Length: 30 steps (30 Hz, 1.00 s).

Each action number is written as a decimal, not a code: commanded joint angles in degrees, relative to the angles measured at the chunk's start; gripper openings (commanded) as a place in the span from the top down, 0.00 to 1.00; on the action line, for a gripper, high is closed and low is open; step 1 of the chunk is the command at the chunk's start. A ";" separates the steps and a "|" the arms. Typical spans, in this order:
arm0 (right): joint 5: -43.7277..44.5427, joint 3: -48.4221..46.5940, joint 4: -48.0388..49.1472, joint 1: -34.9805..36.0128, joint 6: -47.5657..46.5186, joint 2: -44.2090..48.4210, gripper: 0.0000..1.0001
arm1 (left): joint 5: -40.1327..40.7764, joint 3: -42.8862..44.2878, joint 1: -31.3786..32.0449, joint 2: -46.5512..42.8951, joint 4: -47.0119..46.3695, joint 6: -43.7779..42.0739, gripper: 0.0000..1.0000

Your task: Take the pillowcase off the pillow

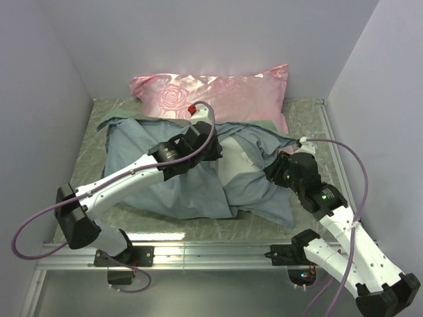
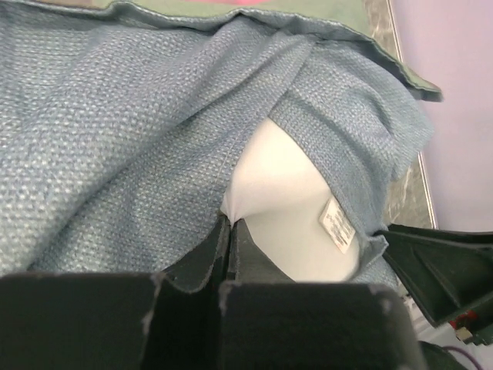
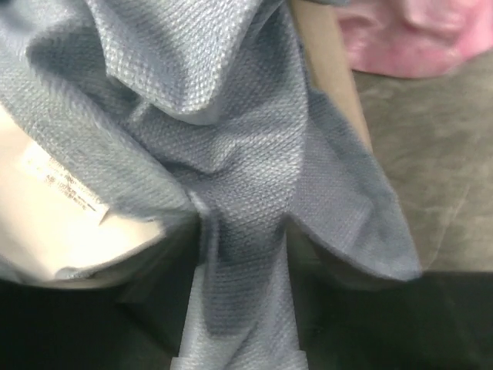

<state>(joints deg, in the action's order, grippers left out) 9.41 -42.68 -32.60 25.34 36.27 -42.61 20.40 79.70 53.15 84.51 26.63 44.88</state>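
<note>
The pillowcase lies spread across the table with its grey-blue inside showing. The off-white pillow bulges out of its opening, with a small label on it. My left gripper is shut, pinching a bit of the pillow's white fabric. My right gripper sits at the pillowcase's right side. Its jaws stand apart with a fold of grey-blue cloth running between them. The pillow shows just left of that fold.
A shiny pink rose-patterned pillow lies against the back wall, touching the pillowcase's far edge. Grey walls close in on the left, back and right. Bare grey table shows at the right, and a metal rail runs along the front.
</note>
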 commanded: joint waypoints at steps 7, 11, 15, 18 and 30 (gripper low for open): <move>-4.14 -3.82 0.69 8.22 -0.59 5.25 0.28 | 6.23 5.63 -1.73 -2.60 -1.50 -1.02 1.00; -6.42 -2.68 2.45 10.16 -0.85 11.49 0.20 | 5.96 8.71 -2.43 -1.54 -0.88 -1.55 1.00; -4.75 -2.42 -1.77 10.60 -2.08 10.53 0.15 | 5.35 11.17 -2.96 -0.66 -0.27 -1.90 1.00; -4.75 0.31 -0.89 10.78 -1.12 13.51 0.14 | 5.17 13.19 -3.49 0.13 0.35 -2.17 1.00; -0.36 2.86 -1.86 10.78 -0.50 15.36 0.15 | 4.21 18.56 -5.51 0.04 2.28 -2.70 1.00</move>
<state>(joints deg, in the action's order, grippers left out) 6.83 -40.69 -35.62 35.75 35.51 -27.20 22.83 93.30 48.23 86.21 35.24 42.85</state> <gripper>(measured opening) 0.860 0.012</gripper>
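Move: The left hand already pinches the pillow at the case's opening; the pillow's bare white middle lies about 7 cm right, 4 cm back and 4 cm below, with the pink pillow some 22 cm ahead and 3 cm left of the hand, 10 cm down. For the right hand, the pillowcase's near right part lies about 7 cm back, 4 cm left and 8 cm below; the bare pillow is 14 cm left, 3 cm ahead and 4 cm below. Still pinching the pillow, the left hand rises about 6 cm; the right opens wide, drawing back 5 cm. ##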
